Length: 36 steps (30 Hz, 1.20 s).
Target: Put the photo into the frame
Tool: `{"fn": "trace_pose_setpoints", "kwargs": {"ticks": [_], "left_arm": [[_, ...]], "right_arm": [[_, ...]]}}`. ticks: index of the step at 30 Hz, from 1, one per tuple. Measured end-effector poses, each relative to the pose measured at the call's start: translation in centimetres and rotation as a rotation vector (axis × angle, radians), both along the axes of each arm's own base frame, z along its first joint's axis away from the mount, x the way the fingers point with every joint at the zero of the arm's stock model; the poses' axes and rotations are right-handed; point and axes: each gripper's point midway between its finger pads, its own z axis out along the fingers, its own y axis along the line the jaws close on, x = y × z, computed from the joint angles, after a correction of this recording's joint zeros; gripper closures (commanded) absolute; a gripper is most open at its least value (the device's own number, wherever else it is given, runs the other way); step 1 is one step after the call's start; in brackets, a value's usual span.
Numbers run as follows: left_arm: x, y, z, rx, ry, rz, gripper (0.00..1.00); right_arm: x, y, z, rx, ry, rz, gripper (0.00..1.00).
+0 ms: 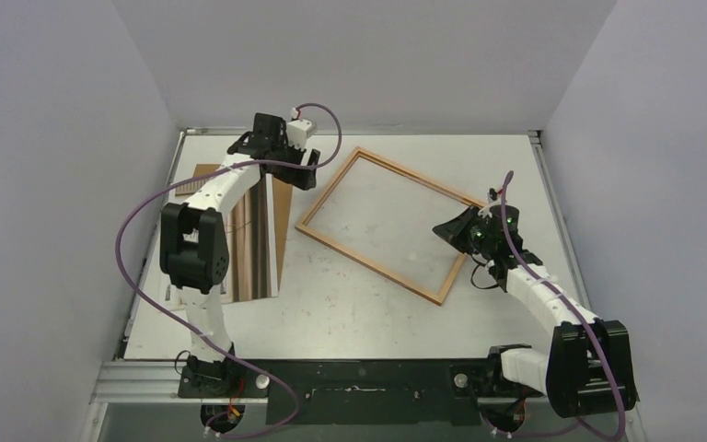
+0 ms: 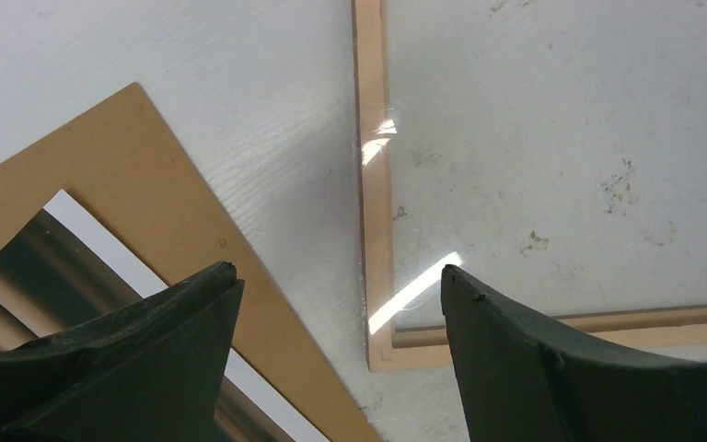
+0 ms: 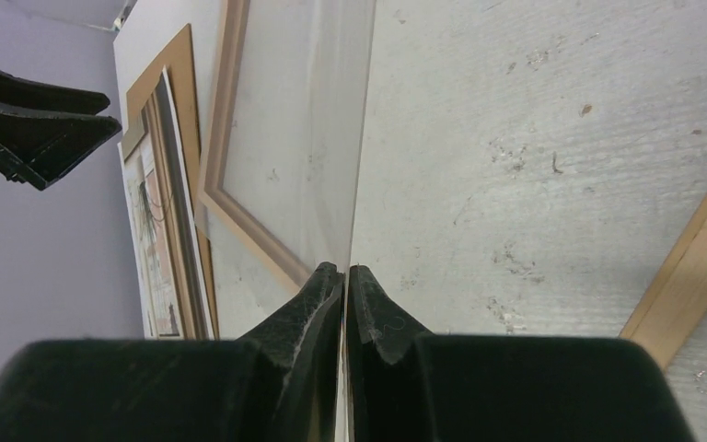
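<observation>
The frame, a narrow light-wood border, lies tilted in the middle of the table. My right gripper is at its right corner, shut on the edge of the clear pane, which stands edge-on and raised off the table. The frame's wood shows past the pane. My left gripper hovers open over the frame's left corner, holding nothing. The photo lies face up at the left on a brown backing board. Its white-edged corner shows beside my left finger.
The brown backing board sticks out from under the photo toward the frame. The photo and board lie along the left wall. White walls close in the table at the left, back and right. Both arm bases sit at the near edge.
</observation>
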Motion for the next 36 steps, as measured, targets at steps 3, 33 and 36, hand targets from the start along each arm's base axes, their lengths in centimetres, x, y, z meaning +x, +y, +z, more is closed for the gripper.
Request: {"fn": "trace_pose_setpoints", "kwargs": {"ticks": [3, 33, 36], "left_arm": [[0.0, 0.0, -0.1, 0.0, 0.002, -0.001, 0.26], [-1.7, 0.5, -7.0, 0.07, 0.131, 0.009, 0.52], [-1.9, 0.4, -7.2, 0.075, 0.134, 0.002, 0.52]], "right_arm": [[0.2, -0.4, -0.1, -0.011, -0.003, -0.015, 0.95], [1.9, -3.4, -2.9, -0.11, 0.018, -0.085, 0.95], [2.0, -3.6, -2.9, -0.113, 0.016, -0.092, 0.95]]}}
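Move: Below the left hand, the clear sheet's left end lies on the frame's left side, whose middle is about 5 cm right, 1 cm ahead and 10 cm down. The frame's left corner is some 9 cm back and 2 cm left; the photo on its brown board lies about 21 cm left and 12 cm back. For the right hand, still pinching the sheet's other end, the frame's right side is roughly 8 cm right, level fore and aft, and 11 cm down. Sinking about 7 cm towards the sheet's left end on the frame's left side, the left hand also eases slightly back and tips down a little, its fingers narrowing from wide to about half open. The right hand keeps its pinch on the sheet's raised end and carries it some 5 cm in all, right, down and forward, towards the frame's right side, rolling slightly left side down. ##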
